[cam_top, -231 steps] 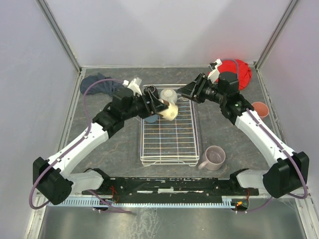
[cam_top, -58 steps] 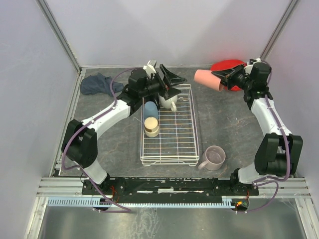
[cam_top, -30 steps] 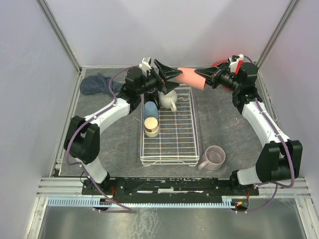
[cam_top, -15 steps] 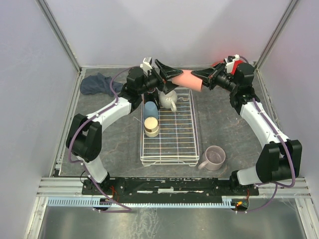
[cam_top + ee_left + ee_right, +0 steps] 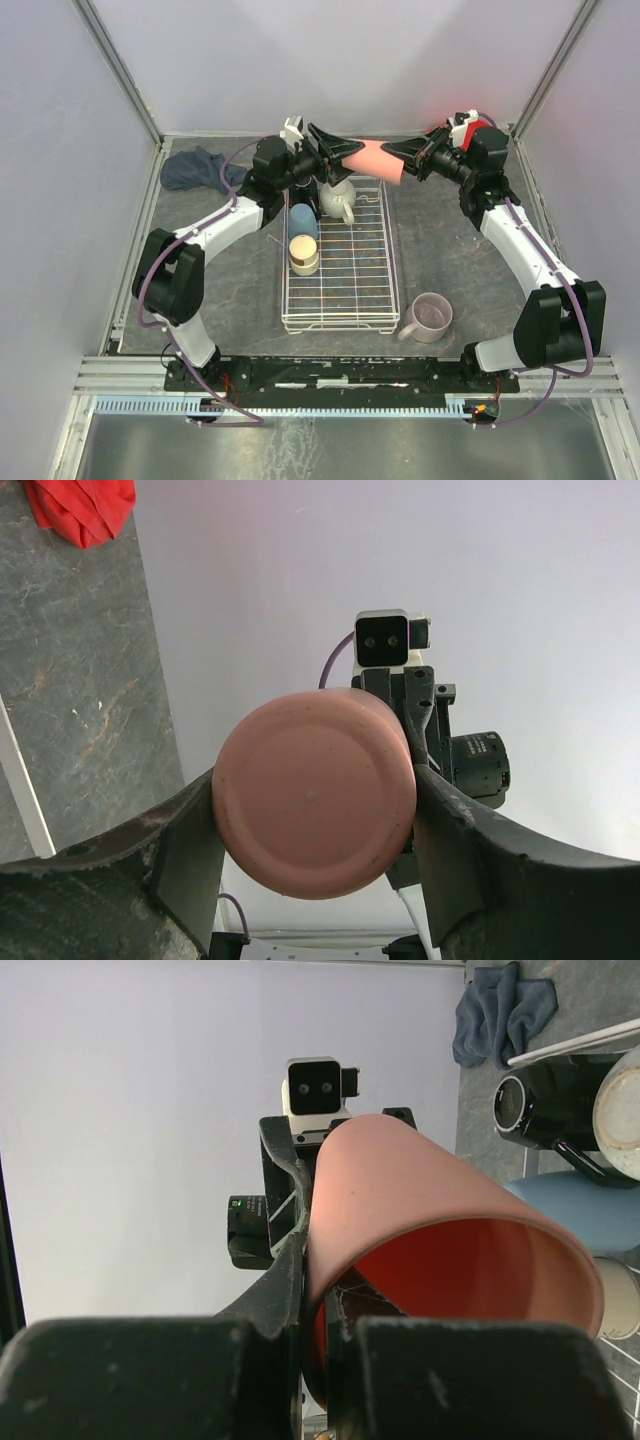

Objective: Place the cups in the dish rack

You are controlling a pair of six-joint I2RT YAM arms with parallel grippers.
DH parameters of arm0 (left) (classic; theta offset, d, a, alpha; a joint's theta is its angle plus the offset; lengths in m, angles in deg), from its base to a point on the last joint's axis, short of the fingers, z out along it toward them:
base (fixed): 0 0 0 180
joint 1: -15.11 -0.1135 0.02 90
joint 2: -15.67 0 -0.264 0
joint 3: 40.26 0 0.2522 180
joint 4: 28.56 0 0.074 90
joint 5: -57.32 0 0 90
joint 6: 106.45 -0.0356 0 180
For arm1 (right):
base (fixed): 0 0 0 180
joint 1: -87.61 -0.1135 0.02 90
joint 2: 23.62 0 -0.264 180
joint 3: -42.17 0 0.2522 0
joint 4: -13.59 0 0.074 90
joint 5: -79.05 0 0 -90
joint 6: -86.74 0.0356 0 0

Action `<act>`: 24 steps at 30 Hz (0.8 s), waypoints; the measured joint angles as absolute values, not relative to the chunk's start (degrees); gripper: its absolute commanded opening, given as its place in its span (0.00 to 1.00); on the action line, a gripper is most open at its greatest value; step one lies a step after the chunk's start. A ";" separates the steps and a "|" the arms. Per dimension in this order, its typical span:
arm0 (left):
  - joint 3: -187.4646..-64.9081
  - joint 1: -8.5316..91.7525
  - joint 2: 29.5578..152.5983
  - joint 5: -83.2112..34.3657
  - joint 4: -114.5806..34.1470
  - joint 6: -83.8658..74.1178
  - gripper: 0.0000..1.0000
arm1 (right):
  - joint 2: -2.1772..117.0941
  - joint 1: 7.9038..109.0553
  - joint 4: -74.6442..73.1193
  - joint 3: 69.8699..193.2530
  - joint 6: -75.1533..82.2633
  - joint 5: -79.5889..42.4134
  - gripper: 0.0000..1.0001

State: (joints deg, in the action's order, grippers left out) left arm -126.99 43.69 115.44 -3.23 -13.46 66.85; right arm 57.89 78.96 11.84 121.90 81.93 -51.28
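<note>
A salmon-orange tumbler [image 5: 375, 160] hangs on its side in the air above the far end of the white dish rack [image 5: 340, 325]. My right gripper [image 5: 397, 162] is shut on its rim [image 5: 430, 1200], one finger inside the mouth. My left gripper [image 5: 352, 158] has a finger against each side of the tumbler's base [image 5: 313, 793]. In the rack lie a blue tumbler [image 5: 303, 220], a cream cup [image 5: 304, 255] and a white mug [image 5: 338, 202]. A black mug [image 5: 530, 1110] shows beside them. The mauve-pink mug [image 5: 430, 317] stands on the table right of the rack.
A dark blue cloth [image 5: 195, 168] lies at the back left of the table. A red cloth [image 5: 480, 124] sits at the back right, mostly behind my right arm. Metal frame posts and grey walls close in the table on three sides.
My right arm carried the salmon tumbler leftward to meet the left gripper. The left jaws, wide apart before, have come in against the tumbler's base.
</note>
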 measured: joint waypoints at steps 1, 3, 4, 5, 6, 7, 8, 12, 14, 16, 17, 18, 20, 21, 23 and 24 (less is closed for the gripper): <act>-126.51 43.69 115.39 -3.28 -12.98 67.07 0.15 | 57.89 78.90 11.78 121.90 81.80 -51.28 0.14; -125.57 43.69 115.18 -3.58 -12.23 67.16 0.10 | 57.89 78.81 11.21 121.90 81.23 -51.28 0.28; -124.84 43.73 114.80 -3.63 -12.19 67.14 0.09 | 57.87 78.70 10.84 121.90 80.68 -51.28 0.36; -124.32 43.73 114.37 -3.76 -12.32 67.03 0.08 | 57.83 78.61 10.18 121.90 80.14 -51.24 0.42; -123.49 43.75 113.45 -3.84 -13.44 66.57 0.07 | 57.67 78.59 9.42 121.90 79.13 -51.17 0.46; -122.72 43.78 112.42 -3.91 -14.68 65.96 0.07 | 57.41 78.59 8.26 121.90 77.80 -51.15 0.49; -122.20 43.80 111.29 -4.08 -16.32 64.87 0.07 | 57.08 78.52 7.06 121.90 76.75 -51.04 0.51; -121.26 43.84 104.90 -5.42 -25.61 57.22 0.06 | 55.99 78.28 1.33 122.36 70.98 -50.87 0.57; -120.98 44.02 101.36 -6.88 -30.11 53.22 0.06 | 55.84 78.33 -2.15 123.43 67.85 -50.39 0.58; -120.65 44.56 97.80 -9.13 -34.55 49.06 0.06 | 55.82 78.35 -5.99 124.94 64.42 -49.75 0.59; -120.43 45.02 96.03 -10.38 -36.80 46.92 0.06 | 55.82 78.35 -7.54 125.60 62.76 -49.40 0.60; -120.23 45.74 94.04 -11.62 -39.51 44.60 0.06 | 55.77 78.35 -9.55 126.45 60.64 -48.86 0.60; -119.77 47.49 91.05 -14.07 -43.88 40.91 0.06 | 55.69 78.61 -12.81 127.74 56.99 -47.76 0.61; -119.34 48.56 89.49 -15.84 -46.33 38.92 0.05 | 55.58 78.77 -13.93 128.09 55.79 -47.31 0.61; -118.18 50.68 86.70 -19.17 -50.66 35.90 0.05 | 55.07 79.20 -16.57 128.46 52.90 -46.21 0.61; -117.46 51.62 85.41 -20.63 -52.67 34.62 0.04 | 54.85 79.40 -17.60 128.46 51.85 -45.78 0.61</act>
State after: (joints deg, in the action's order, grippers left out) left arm -117.46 51.62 85.41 -20.63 -52.67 34.62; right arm 54.85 79.40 -17.60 128.46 51.85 -45.78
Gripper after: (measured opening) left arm 0.723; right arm 0.607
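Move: The pink cup is held between both hands. The open part of the rack it is bound for lies about 13 cm back from the left hand, level sideways, some 25 cm below. The white mug is almost straight beneath that hand, 1 cm back and 2 cm left; the blue cup is 7 cm back and 10 cm left, the cream cup 15 cm back and 10 cm left. From the right hand, that spot is roughly 12 cm back, 10 cm left and 28 cm down. The pink cup passes wholly to the left hand: the right fingers open and come free of its rim, that hand rolling as it sinks about 5 cm. Keeping its grip on the base end, the left hand dips slightly, then draws the cup back some 11 cm and about half as far left over the rack, tipping its mouth downward by roughly 30 degrees. ##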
